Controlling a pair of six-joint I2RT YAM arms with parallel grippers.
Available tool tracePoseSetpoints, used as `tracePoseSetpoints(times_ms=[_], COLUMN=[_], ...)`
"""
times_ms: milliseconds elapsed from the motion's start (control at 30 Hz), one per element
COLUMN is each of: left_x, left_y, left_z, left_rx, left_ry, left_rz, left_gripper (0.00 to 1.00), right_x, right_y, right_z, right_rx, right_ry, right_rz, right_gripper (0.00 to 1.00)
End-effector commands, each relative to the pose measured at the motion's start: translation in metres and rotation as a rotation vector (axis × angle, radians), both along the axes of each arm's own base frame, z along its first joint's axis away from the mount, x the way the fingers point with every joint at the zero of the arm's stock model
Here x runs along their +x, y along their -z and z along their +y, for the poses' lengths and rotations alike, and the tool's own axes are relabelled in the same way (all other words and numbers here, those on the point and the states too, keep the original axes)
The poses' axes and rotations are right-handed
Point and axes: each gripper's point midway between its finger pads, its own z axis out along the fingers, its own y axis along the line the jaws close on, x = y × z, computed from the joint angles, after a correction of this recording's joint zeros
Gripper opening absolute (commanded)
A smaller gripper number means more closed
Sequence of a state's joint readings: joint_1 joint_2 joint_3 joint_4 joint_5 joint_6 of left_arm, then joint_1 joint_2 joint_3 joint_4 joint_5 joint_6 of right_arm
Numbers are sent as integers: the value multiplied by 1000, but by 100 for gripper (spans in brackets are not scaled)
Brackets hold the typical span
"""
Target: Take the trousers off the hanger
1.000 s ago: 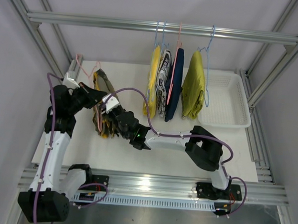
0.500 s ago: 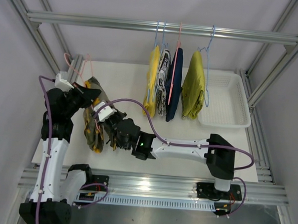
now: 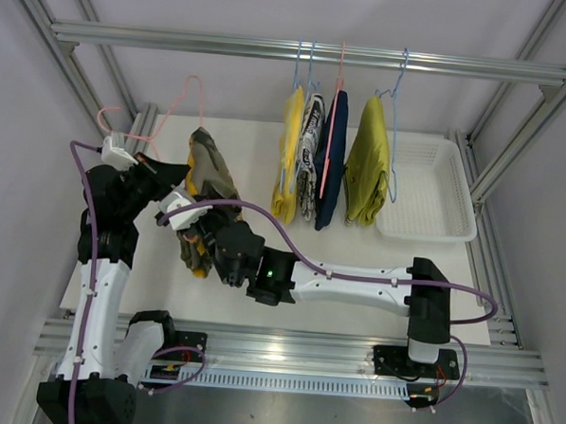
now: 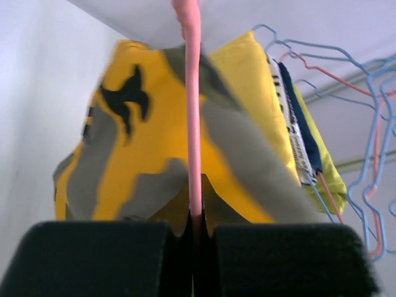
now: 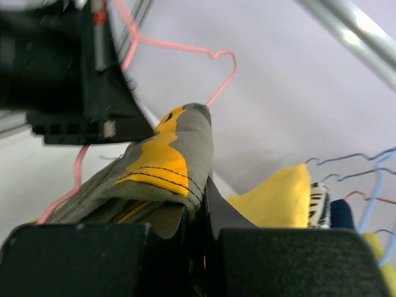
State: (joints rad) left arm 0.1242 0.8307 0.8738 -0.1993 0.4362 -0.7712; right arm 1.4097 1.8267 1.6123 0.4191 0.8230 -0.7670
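Camouflage green-brown trousers (image 3: pixel 206 175) hang on a pink hanger (image 3: pixel 191 86) held above the table's left side. My left gripper (image 3: pixel 160 174) is shut on the hanger's pink wire (image 4: pixel 193 124), which runs straight up from between its jaws (image 4: pixel 195 224). My right gripper (image 3: pixel 189 224) reaches in from the right and is shut on the upper part of the camouflage trousers (image 5: pixel 161 167), pinched at its fingertips (image 5: pixel 199 213). In the right wrist view the hanger (image 5: pixel 213 59) loops above the cloth, with the left gripper's black body (image 5: pixel 68 74) close on the left.
Several more trousers hang on the rail (image 3: pixel 310 52): yellow (image 3: pixel 290 155), black-and-white (image 3: pixel 312 152), navy (image 3: pixel 332 162) and mustard-olive (image 3: pixel 368 159). A white basket (image 3: pixel 455 197) sits at the back right. The frame's posts stand close to the left arm.
The hanger and camouflage trousers dipped toward the table's front left, then rose and swung back right. The right arm rose, keeping hold of the cloth. Both grips held.
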Motion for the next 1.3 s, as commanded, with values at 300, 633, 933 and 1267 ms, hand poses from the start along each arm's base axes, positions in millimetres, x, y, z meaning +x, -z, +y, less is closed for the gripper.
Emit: tracePoseSetpoints(times_ms=[300,633,933,1267], left_x=[9,18,24,24], left_y=[11,31,46,44], left_z=[29,32,31,22], left_rx=[57,63,70,78], left_ry=[-106,-102,-95,-57], left_rz=[23,124,177,160], left_gripper=[1,1,1,1], right_x=[-24,-27,-31,-48], right_y=[-175,-227,-262,-272], right_z=[-101,-112,-108,-131], right_rx=[407,446,455,442], right_ry=[106,101,88,109], right_rz=[-126,-145,-172,-132], right_gripper=[0,0,0,0])
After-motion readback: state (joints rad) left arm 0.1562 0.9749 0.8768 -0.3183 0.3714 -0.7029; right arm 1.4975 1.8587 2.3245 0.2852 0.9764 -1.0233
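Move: The right fingers already pinch the upper edge of the trousers, whose middle lies about 5 cm ahead and 10 cm below that hand. The hanger's middle is roughly 11 cm ahead, 6 cm left and 4 cm below; the yellow trousers hang about 12 cm ahead, 19 cm right and 10 cm lower. The left hand already grips the hanger, its middle some 3 cm ahead at about hand height; the trousers being removed lie about 6 cm right and 6 cm below that hand, level ahead. Up and away from the hanger, the right hand hauls its pinched trousers some 23 cm high, drifting about 9 cm to its right and slightly back, its left side rolling up about 20 degrees. Against this pull the left hand keeps hold of the hanger, shifts a little left, then sinks about 7 cm as its fingers tip down some 15 degrees. ##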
